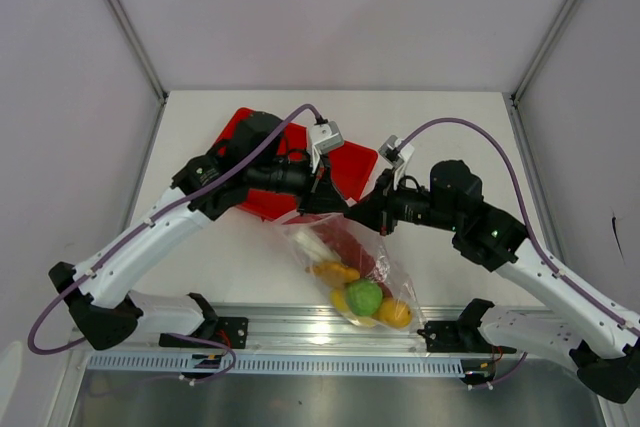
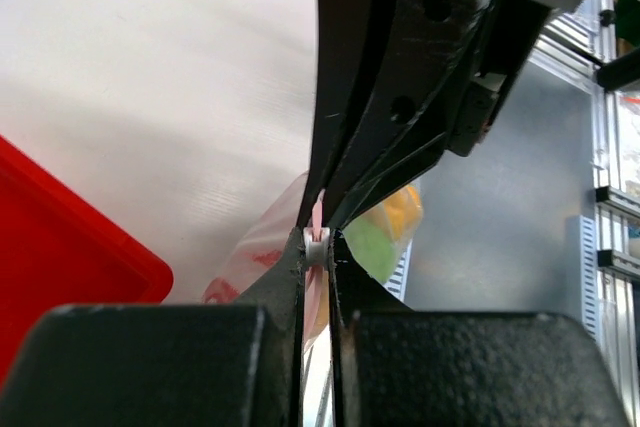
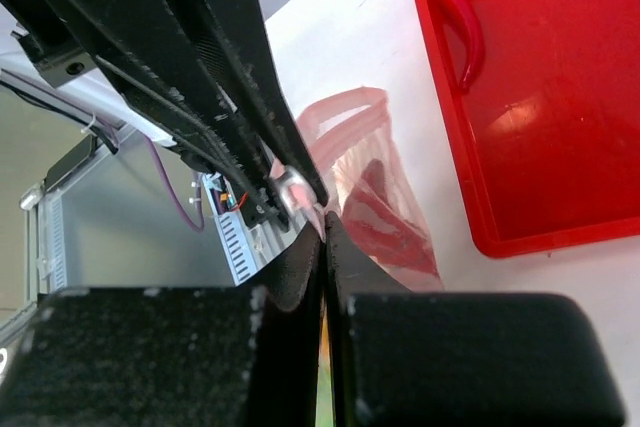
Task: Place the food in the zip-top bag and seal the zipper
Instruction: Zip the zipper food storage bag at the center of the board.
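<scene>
The clear zip-top bag (image 1: 322,239) hangs from my grippers near the table's front edge. Inside it are a green round fruit (image 1: 364,297), yellow fruits (image 1: 395,314), an orange piece (image 1: 335,271) and red chillies (image 1: 362,249). My left gripper (image 1: 340,209) is shut on the pinkish zipper (image 2: 318,215) at its white slider, at the bag's mouth. My right gripper (image 1: 358,219) meets it tip to tip and is shut on the bag's mouth edge (image 3: 338,209). One red chilli (image 3: 466,29) lies in the red tray (image 3: 560,147).
The red tray (image 1: 355,169) sits behind the bag, mostly under the left arm. A metal rail (image 1: 300,332) with the arm bases runs along the near edge, just past the bag's bottom. Grey walls close the table's back and sides.
</scene>
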`<state>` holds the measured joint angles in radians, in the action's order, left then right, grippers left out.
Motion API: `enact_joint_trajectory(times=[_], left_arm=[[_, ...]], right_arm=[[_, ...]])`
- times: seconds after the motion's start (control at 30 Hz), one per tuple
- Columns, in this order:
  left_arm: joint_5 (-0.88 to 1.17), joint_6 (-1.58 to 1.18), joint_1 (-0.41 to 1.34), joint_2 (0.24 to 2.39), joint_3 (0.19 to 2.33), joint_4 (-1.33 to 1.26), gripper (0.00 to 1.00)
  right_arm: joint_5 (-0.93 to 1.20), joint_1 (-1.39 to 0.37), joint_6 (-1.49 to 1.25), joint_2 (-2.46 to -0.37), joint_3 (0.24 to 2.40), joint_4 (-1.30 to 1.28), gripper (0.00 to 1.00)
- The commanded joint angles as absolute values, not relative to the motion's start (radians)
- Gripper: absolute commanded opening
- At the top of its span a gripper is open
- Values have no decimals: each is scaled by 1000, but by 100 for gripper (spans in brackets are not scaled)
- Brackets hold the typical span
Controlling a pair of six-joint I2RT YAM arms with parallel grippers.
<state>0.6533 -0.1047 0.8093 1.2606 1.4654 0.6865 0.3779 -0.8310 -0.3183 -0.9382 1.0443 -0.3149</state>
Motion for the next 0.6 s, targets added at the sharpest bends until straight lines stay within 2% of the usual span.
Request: enact_joint_trajectory(times=[0.0, 0.07, 0.17, 0.33, 0.37, 0.4, 0.43, 0.53, 0.57], left_arm=[[571, -98, 810, 1236, 1427, 742, 4], [536, -98, 810, 1227, 1416, 738, 7], [522, -92, 810, 1209, 1404, 724, 1], [540, -90, 808, 1193, 1411, 704, 1], [543, -86, 810, 1195, 1433, 710, 0], [546, -86, 810, 1196, 1445, 718, 1], [558, -86, 810, 1201, 1451, 722, 1], [607, -84, 808, 1206, 1493, 730, 1], [617, -83, 810, 1204, 1506, 732, 1]], right_arm=[[368, -808, -354, -884, 1075, -169, 0], [390, -805, -365, -882, 1074, -163, 0], [408, -807, -374, -879, 1071, -155, 0], [468, -799, -321, -916, 1136, -271, 0], [486, -796, -278, -923, 1155, -297, 3], [497, -795, -258, -930, 1175, -328, 15], [505, -795, -239, -934, 1208, -378, 42], [518, -788, -183, -937, 1253, -449, 74], [526, -785, -172, -942, 1264, -465, 77]])
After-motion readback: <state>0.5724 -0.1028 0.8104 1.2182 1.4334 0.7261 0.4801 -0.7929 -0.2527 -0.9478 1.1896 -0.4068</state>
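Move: Both hands already pinch the bag's zipper edge, fingertips nearly touching: the pinched stretch is right in the left fingers, and about 2 cm left of the right hand. From the right hand, the green vegetable in the hanging bag is some 8 cm back, 4 cm right and 18 cm below; the yellow fruit beside it about 11 cm back, 10 cm right and equally low. The red tray's middle lies roughly 20 cm ahead, 10 cm left and 20 cm below. The right fingers open wide, let go of the zipper edge and rise about 4 cm while the left keeps pinching. ##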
